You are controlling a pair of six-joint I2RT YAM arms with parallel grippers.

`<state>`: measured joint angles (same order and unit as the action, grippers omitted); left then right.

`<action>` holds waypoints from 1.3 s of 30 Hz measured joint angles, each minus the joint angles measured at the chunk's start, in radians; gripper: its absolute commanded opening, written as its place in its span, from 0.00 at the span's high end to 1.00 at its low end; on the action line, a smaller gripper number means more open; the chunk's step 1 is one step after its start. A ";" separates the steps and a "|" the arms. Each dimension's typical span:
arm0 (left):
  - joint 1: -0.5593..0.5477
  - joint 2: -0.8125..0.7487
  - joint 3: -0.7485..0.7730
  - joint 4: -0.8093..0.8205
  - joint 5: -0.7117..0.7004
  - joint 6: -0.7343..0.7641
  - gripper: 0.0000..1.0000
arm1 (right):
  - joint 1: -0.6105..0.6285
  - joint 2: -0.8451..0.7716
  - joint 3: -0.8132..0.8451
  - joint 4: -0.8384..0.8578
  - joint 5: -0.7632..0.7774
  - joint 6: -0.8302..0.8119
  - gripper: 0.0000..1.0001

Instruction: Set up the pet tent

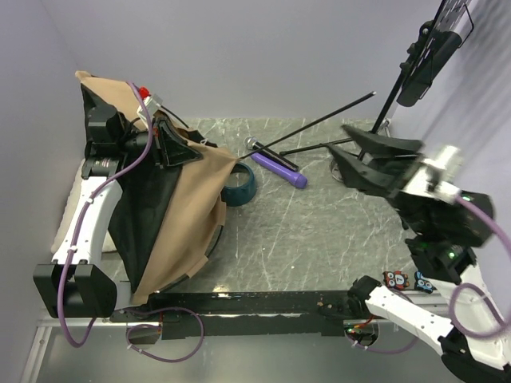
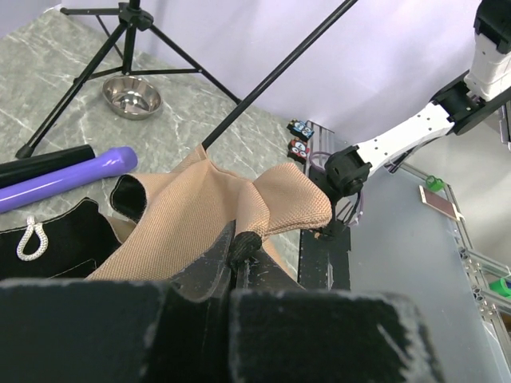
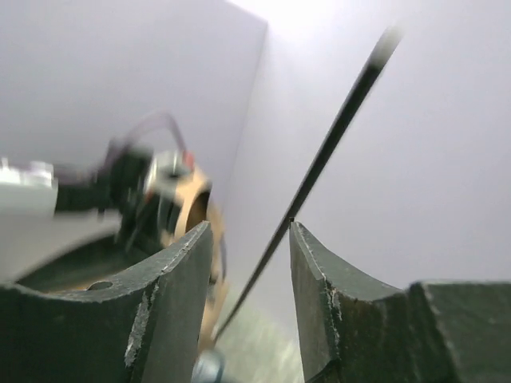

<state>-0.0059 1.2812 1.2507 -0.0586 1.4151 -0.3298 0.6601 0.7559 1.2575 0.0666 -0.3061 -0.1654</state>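
Observation:
The pet tent (image 1: pixel 192 207) lies collapsed at the left, tan fabric over a black base (image 1: pixel 144 215). My left gripper (image 1: pixel 185 152) holds its upper edge raised. In the left wrist view the jaws (image 2: pixel 235 243) are shut on a black corded edge of the tan fabric (image 2: pixel 200 215). A thin dark pole (image 1: pixel 319 124) runs from the tent's fold to the back right. My right gripper (image 1: pixel 337 140) hovers open near that pole. In the right wrist view the pole (image 3: pixel 319 167) shows in the gap of the right gripper (image 3: pixel 250 227), close to the right fingertip (image 3: pixel 299 235), not clamped.
A purple cylinder (image 1: pixel 279 169) and a teal bowl (image 1: pixel 238 190) lie beside the tent. A steel bowl (image 2: pixel 132 96) sits at the foot of a black tripod (image 1: pixel 391 100) at the back right. A black rail (image 1: pixel 255 303) edges the table's front.

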 measured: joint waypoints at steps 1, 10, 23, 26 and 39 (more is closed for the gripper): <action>0.000 0.000 0.000 0.006 0.003 -0.006 0.99 | 0.000 -0.005 0.015 0.022 0.002 -0.001 0.51; 0.000 0.000 0.000 0.021 0.011 -0.007 0.99 | 0.000 0.019 0.093 0.158 0.013 -0.016 0.58; 0.000 0.000 0.001 0.002 0.029 0.016 0.99 | 0.000 0.043 0.047 0.184 0.115 -0.039 0.58; 0.000 0.000 0.001 -0.018 0.029 0.032 0.99 | 0.000 0.055 0.049 0.198 0.114 -0.045 0.60; -0.010 -0.005 0.003 -0.055 0.017 0.072 0.99 | 0.000 0.131 0.129 0.198 0.026 -0.036 1.00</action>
<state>-0.0158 1.2758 1.2541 -0.1135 1.4319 -0.2577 0.6605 0.8871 1.3861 0.2649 -0.2806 -0.2016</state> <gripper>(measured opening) 0.022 0.029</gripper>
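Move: The free end of the thin black pole stands just above the open right hand, about 8 cm up, some 4 cm ahead and 1 cm to its right. From that hand, the pole leaves the tan fabric about 15 cm left, 10 cm ahead and 18 cm below; the purple tube lies on the table about 5 cm left, 25 cm ahead. From the left hand, still holding the tent fabric, the pole's end is some 26 cm right, 8 cm back and 26 cm up. The right hand rises about 7 cm, swaying back then forward, and pinches the black pole near its tip. ##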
